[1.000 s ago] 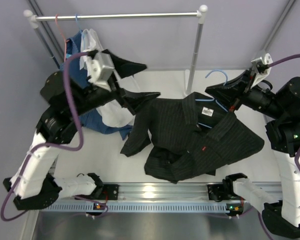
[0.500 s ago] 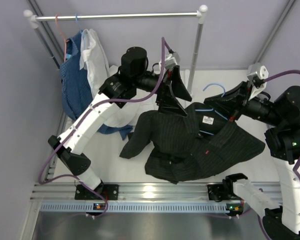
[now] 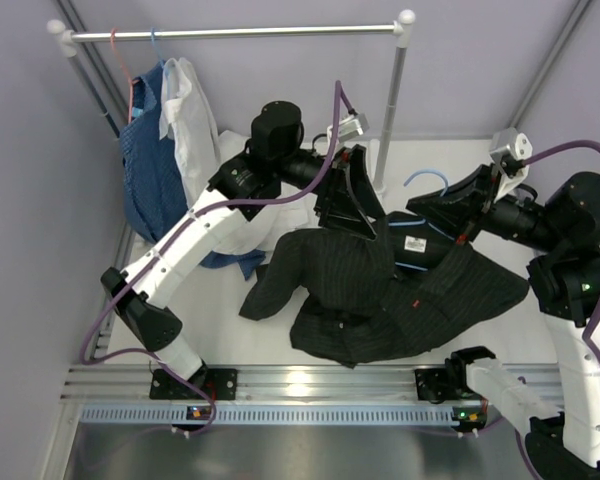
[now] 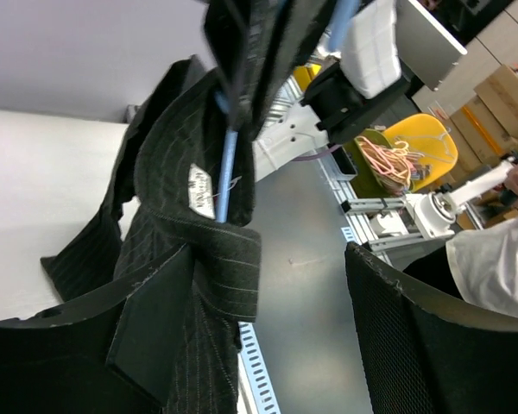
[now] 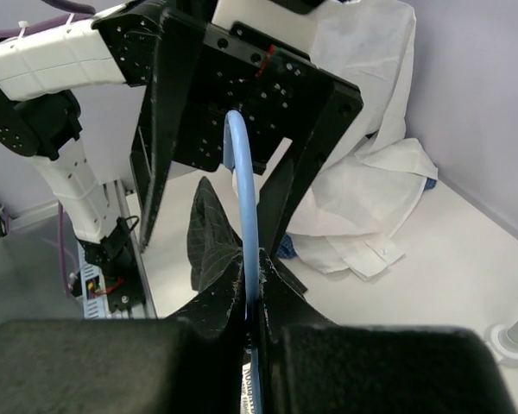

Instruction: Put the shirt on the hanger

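Note:
The black pinstriped shirt point(image 3: 380, 290) hangs crumpled above the white table, collar towards the back. The light-blue wire hanger point(image 3: 412, 247) runs inside its collar, with the hook point(image 3: 430, 178) sticking out behind. My right gripper point(image 3: 420, 206) is shut on the hanger wire point(image 5: 247, 198) just above the collar, jaws tight on it point(image 5: 252, 280). My left gripper point(image 3: 352, 218) is open over the shirt's left shoulder. In the left wrist view its jaws point(image 4: 272, 254) are wide apart; a fold of the collar point(image 4: 229, 259) lies against the left finger point(image 4: 151, 332), and the hanger point(image 4: 227, 168) passes just beyond.
A clothes rail point(image 3: 240, 33) spans the back, its post point(image 3: 388, 120) standing close behind my left gripper. A blue patterned garment point(image 3: 145, 170) and a white shirt point(image 3: 195, 120) hang at the left, with a red hanger point(image 3: 120, 60). An aluminium rail point(image 3: 310, 385) edges the front.
My left arm has swung from the left side to the middle, and its open gripper has come down at the shirt's collar. My right gripper still holds the hanger, and has barely moved.

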Motion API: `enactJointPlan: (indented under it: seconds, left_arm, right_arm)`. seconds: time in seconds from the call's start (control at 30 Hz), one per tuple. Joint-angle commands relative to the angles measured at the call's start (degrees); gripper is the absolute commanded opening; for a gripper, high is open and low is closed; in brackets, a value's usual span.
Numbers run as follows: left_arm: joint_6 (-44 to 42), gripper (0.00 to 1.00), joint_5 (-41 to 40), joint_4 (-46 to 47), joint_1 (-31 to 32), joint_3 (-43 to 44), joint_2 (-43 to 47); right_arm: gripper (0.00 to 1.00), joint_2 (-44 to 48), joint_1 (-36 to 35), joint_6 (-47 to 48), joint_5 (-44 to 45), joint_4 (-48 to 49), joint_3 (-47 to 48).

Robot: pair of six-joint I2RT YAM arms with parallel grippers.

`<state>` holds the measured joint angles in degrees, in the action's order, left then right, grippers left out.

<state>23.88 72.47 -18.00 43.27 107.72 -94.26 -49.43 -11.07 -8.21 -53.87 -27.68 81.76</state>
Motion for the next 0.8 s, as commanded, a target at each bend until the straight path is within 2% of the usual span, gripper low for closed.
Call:
enactJointPlan:
  seconds: [0.0,0.5,0.57,0.6,0.63,0.77]
  left_arm:
    - [-0.5,0.75,-4.4,2.9,0.2,-2.4,0.7]
    - [-4.8,0.73,-10.5,2.8,2.2,-4.1,1.9]
    - [-6.0,0.68,-11.6,2.7,2.6,-4.8,2.2]
    - [-7.4,0.61,-12.4,2.7,2.7,-5.2,2.5]
    - [-8.4,0.48,-13.3,2.7,2.7,-6.1,2.9]
    - [-13.5,0.44,-16.6,2.7,2.9,-8.7,5.7]
  right_arm:
    - [0.0,-0.3,0.4,1.4,0.3,1.8,1.8]
    - [0.0,-1.7,0.1,0.6,4.4,2.2,2.9]
    - [0.0,-1.9,0.1,-0.2,4.3,2.8,2.9]
    - [0.0,-1.9,0.0,-1.3,4.1,3.9,2.9]
    - [0.0,-1.9,0.1,-1.6,3.4,4.4,2.8]
    - [0.0,-2.0,0.1,-3.3,2.5,5.4,3.1]
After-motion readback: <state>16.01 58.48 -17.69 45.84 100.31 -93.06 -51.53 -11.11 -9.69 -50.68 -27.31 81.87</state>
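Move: The shirt's collar edge, where the hanger's left arm runs in under it, lies about 3 cm to the right of the left hand, 3 cm ahead and 5 cm below. The collar label sits some 5 cm farther right than that edge and 3 cm nearer the bases; the hanger neck, in the right gripper, is about 7 cm right of the left hand, 5 cm ahead and 4 cm above. From the right hand the collar edge lies about 4 cm left, 2 cm back and 9 cm below. The left fingertips come in astride the shirt's collar edge and begin to close on it from both sides. To get there the hand sinks about 4.5 cm while easing forward and right, its wrist turning some 10 degrees counter-clockwise; the fingers narrow from three-quarters open to under half, mostly late. The right hand keeps its grip on the hanger and carries it about 2 cm forward. ##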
